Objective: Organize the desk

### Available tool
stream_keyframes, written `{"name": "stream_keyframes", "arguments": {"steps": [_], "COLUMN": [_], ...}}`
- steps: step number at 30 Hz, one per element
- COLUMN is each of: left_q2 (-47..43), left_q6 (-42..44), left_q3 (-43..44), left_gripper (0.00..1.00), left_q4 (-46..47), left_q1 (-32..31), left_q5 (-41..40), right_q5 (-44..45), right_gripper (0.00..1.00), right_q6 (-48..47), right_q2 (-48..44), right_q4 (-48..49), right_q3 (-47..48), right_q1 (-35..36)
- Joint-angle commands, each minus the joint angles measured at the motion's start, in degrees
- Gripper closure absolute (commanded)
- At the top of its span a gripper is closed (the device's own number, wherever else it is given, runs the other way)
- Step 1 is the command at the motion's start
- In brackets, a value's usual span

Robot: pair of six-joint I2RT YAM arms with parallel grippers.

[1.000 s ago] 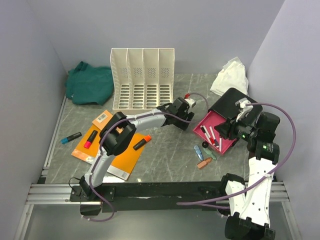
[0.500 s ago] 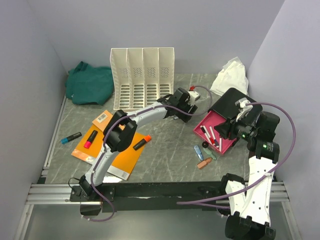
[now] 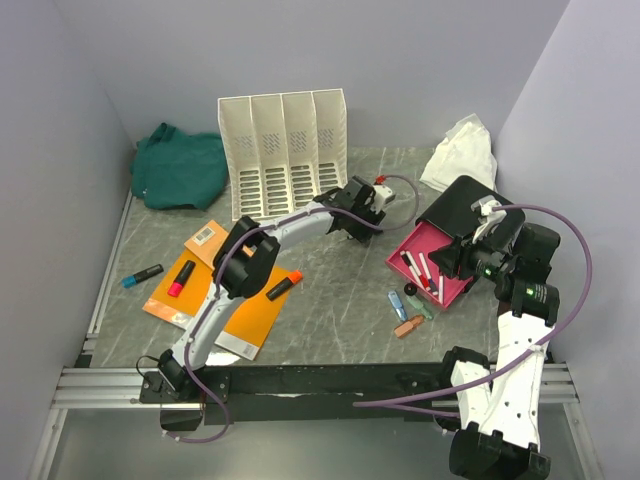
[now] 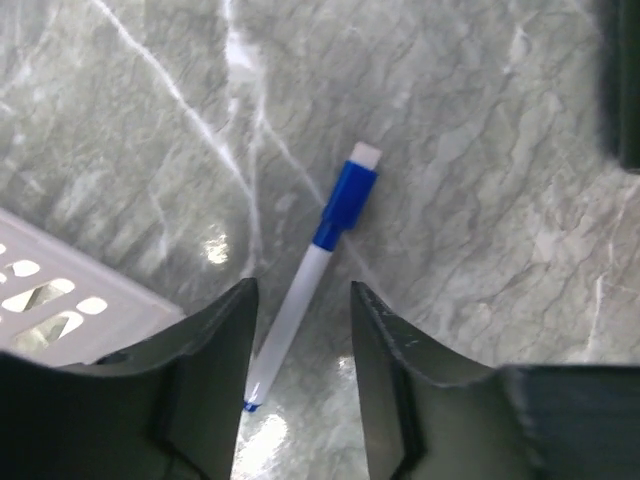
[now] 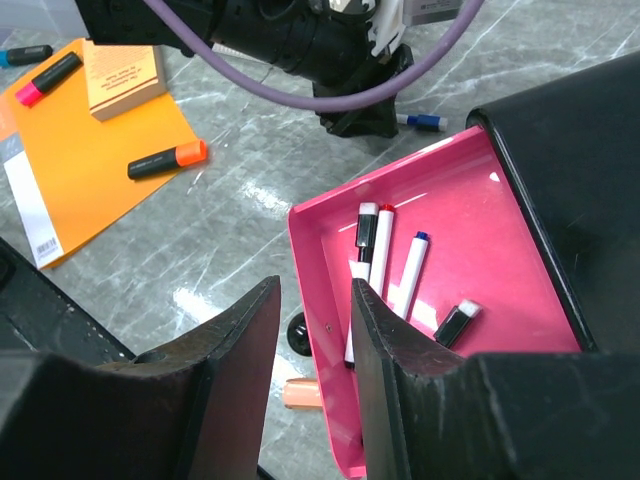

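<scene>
On the dark stone-look desk (image 3: pixel 340 300) lies a white pen with a blue cap (image 4: pixel 330 235), close to the corner of the white file rack (image 4: pixel 50 290). My left gripper (image 4: pixel 300 290) hangs just over it, open, its fingers astride the pen's lower end with a gap on each side. In the top view the left gripper (image 3: pixel 362 200) hides the pen. My right gripper (image 5: pixel 312 290) hovers open above the pink tray (image 5: pixel 470 250), nothing held. The tray (image 3: pixel 425 262) holds four pens.
The file rack (image 3: pixel 285 150) stands at the back, a green cloth (image 3: pixel 180 165) left of it and a white cloth (image 3: pixel 460 150) right. An orange folder (image 3: pixel 225 315) carries highlighters and a notepad (image 3: pixel 205 237). Small items (image 3: pixel 410 310) lie beside the tray, whose black lid (image 3: pixel 465 200) is behind.
My left gripper has moved back and left toward the file rack and its jaws have narrowed around the pen. The rack has tilted slightly. The right arm has not moved.
</scene>
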Motion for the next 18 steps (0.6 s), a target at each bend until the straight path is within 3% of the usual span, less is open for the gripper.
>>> {"name": "stream_keyframes", "arguments": {"steps": [1,10,15,18], "left_q2": [0.07,-7.05,-16.88,-23.56], "left_q6": [0.01,-6.57,-10.70,-13.87], "left_q3": [-1.02,-14.63,-25.71,-33.27], "left_gripper": [0.55,0.79,0.95,0.99], "left_q4": [-0.08,5.54,11.69,15.82], "left_q1": [0.69,0.69,0.70,0.69], "left_q5": [2.87,2.09,1.83,1.30], "right_q5": [-1.68,-2.12,-2.65,-3.26], "right_gripper": [0.58,0.57,0.57,0.57], "right_q6": [-0.30,-0.82,-3.28,-6.35], "right_q2": [-0.19,-0.27,0.60,2.97], "right_q4": [0.52,-0.44,-3.42,-6.94], "right_q3": [1.07,1.43,2.82,5.28], "right_q1": [-0.54,-0.62,-0.62,-0.54]}}
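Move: The blue-capped marker lies almost under the left gripper, between its open fingers: its middle is about 1 cm ahead, 2 cm right and 2 cm below. The white file holder's middle is some 19 cm left and 12 cm ahead, the open pink drawer about 17 cm right and 6 cm back, and the orange-capped highlighter about 20 cm left and 12 cm back. From the right hand the marker lies roughly 19 cm ahead, 15 cm left and 23 cm below. Close the left fingers from half open until they pinch the marker's white barrel, holding nearly still and low with only a slight sink. As they shut, draw the gripper back and left at that same height, about 6 to 7 cm in all and gathering speed, away from the pink drawer and towards the orange-capped highlighter. ##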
